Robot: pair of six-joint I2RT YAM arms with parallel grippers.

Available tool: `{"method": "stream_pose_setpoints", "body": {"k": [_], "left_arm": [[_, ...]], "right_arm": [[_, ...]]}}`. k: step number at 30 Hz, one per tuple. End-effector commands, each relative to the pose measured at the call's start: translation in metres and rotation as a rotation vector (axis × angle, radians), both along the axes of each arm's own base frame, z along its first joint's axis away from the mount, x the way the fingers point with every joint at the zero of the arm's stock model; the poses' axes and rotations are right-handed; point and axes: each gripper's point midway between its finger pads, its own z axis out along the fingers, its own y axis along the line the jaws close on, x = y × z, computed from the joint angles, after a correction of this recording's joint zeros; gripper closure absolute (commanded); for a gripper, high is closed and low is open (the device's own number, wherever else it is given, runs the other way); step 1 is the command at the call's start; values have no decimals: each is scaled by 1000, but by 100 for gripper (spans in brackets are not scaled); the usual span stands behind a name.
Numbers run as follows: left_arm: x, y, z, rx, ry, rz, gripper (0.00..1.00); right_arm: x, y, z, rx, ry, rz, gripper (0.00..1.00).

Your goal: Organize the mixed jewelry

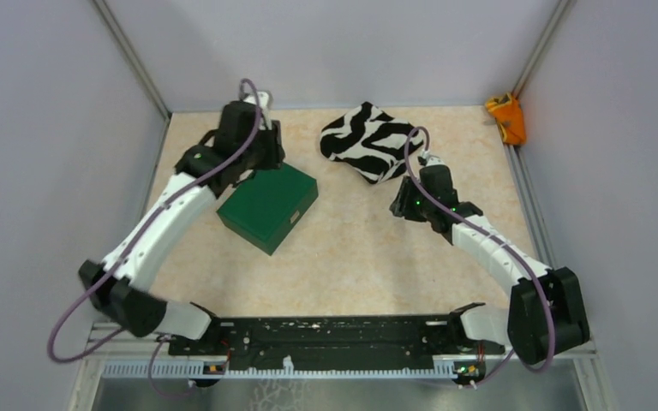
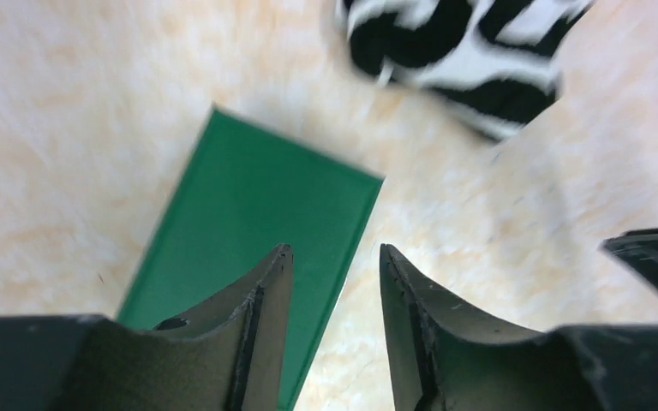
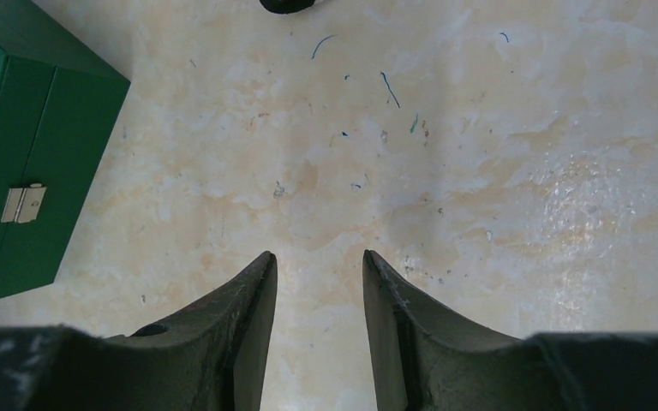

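No silvery hoop or gold specks show in any view; the jewelry is hidden. A closed dark green box [image 1: 267,205] lies left of centre, its metal latch [image 3: 23,204] on the right side. A zebra-striped cloth [image 1: 368,141] lies bunched at the back. My left gripper [image 1: 264,158] hovers over the box's far edge, open and empty; in the left wrist view [image 2: 334,250] the box [image 2: 257,205] lies under its left finger and the cloth [image 2: 463,51] is ahead. My right gripper [image 1: 404,204] is open and empty over bare table [image 3: 317,254], the box [image 3: 26,154] to its left.
An orange object [image 1: 507,117] sits in the back right corner. Grey walls close in the table on the left, back and right. Tiny blue and green thread bits [image 3: 390,88] lie on the beige tabletop. A dark part of the right arm [image 2: 651,261] shows at the left wrist view's right edge.
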Motion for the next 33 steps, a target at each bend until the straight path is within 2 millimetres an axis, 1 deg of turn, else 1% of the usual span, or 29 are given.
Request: {"method": "stream_pose_setpoints", "body": {"k": [1, 3, 4, 6, 7, 8, 9, 10, 11, 12, 14, 15, 17, 18, 21, 23, 26, 33], "left_arm": [[-10, 6, 93, -87, -274, -59, 49], [-14, 5, 106, -109, -311, -77, 47], [-16, 4, 112, -124, -327, -82, 44], [-20, 3, 125, -159, -365, -90, 42], [-21, 4, 132, -180, -389, -88, 39], [-24, 3, 138, -198, -411, -94, 32], [-27, 3, 146, -220, -440, -102, 27], [-30, 1, 151, -235, -467, -125, 24], [-34, 1, 156, -246, -496, -143, 18], [-38, 0, 162, -265, -528, -157, 14], [-41, 5, 166, -288, -571, -142, 8], [-43, 7, 166, -295, -584, -132, 7], [-42, 11, 161, -290, -590, -111, 4], [-41, 13, 158, -282, -582, -100, 4], [-40, 13, 149, -265, -549, -95, 4], [-38, 11, 142, -256, -523, -97, 3], [-36, 11, 135, -249, -496, -89, 3], [-37, 14, 135, -256, -509, -76, 2]], "right_arm": [[9, 3, 46, 25, -113, -3, 59], [11, 0, 75, 11, -162, 4, 58], [13, -2, 95, -2, -197, 4, 57], [16, -13, 144, -37, -295, -18, 55], [15, -19, 175, -45, -363, -33, 53], [14, -25, 203, -53, -424, -54, 51], [10, -32, 233, -53, -491, -78, 49], [5, -39, 260, -45, -558, -104, 47], [-1, -44, 283, -31, -622, -127, 45], [-9, -50, 304, -10, -683, -150, 43], [-24, -59, 334, 40, -790, -189, 40], [-31, -63, 342, 64, -833, -204, 38], [-42, -72, 349, 101, -897, -248, 35], [-42, -77, 341, 103, -904, -279, 34], [-44, -89, 334, 113, -930, -351, 31], [-41, -91, 328, 103, -918, -367, 30], [-35, -89, 325, 96, -900, -367, 30], [-28, -82, 320, 111, -879, -354, 30]]}}
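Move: The closed green jewelry box lies under the left hand, its middle about 2 cm back, 4 cm to the left and 20 cm below. From that hand the zebra cloth lies some 16 cm ahead, 21 cm right and 23 cm down. From the right hand, the box's middle is roughly 29 cm left, 3 cm ahead and 6 cm below; the cloth is about 21 cm ahead, 5 cm left and 9 cm below. Both hands rise from the closed box, left about 13 cm, right some 30 cm, tipping upward, fingers opening. ##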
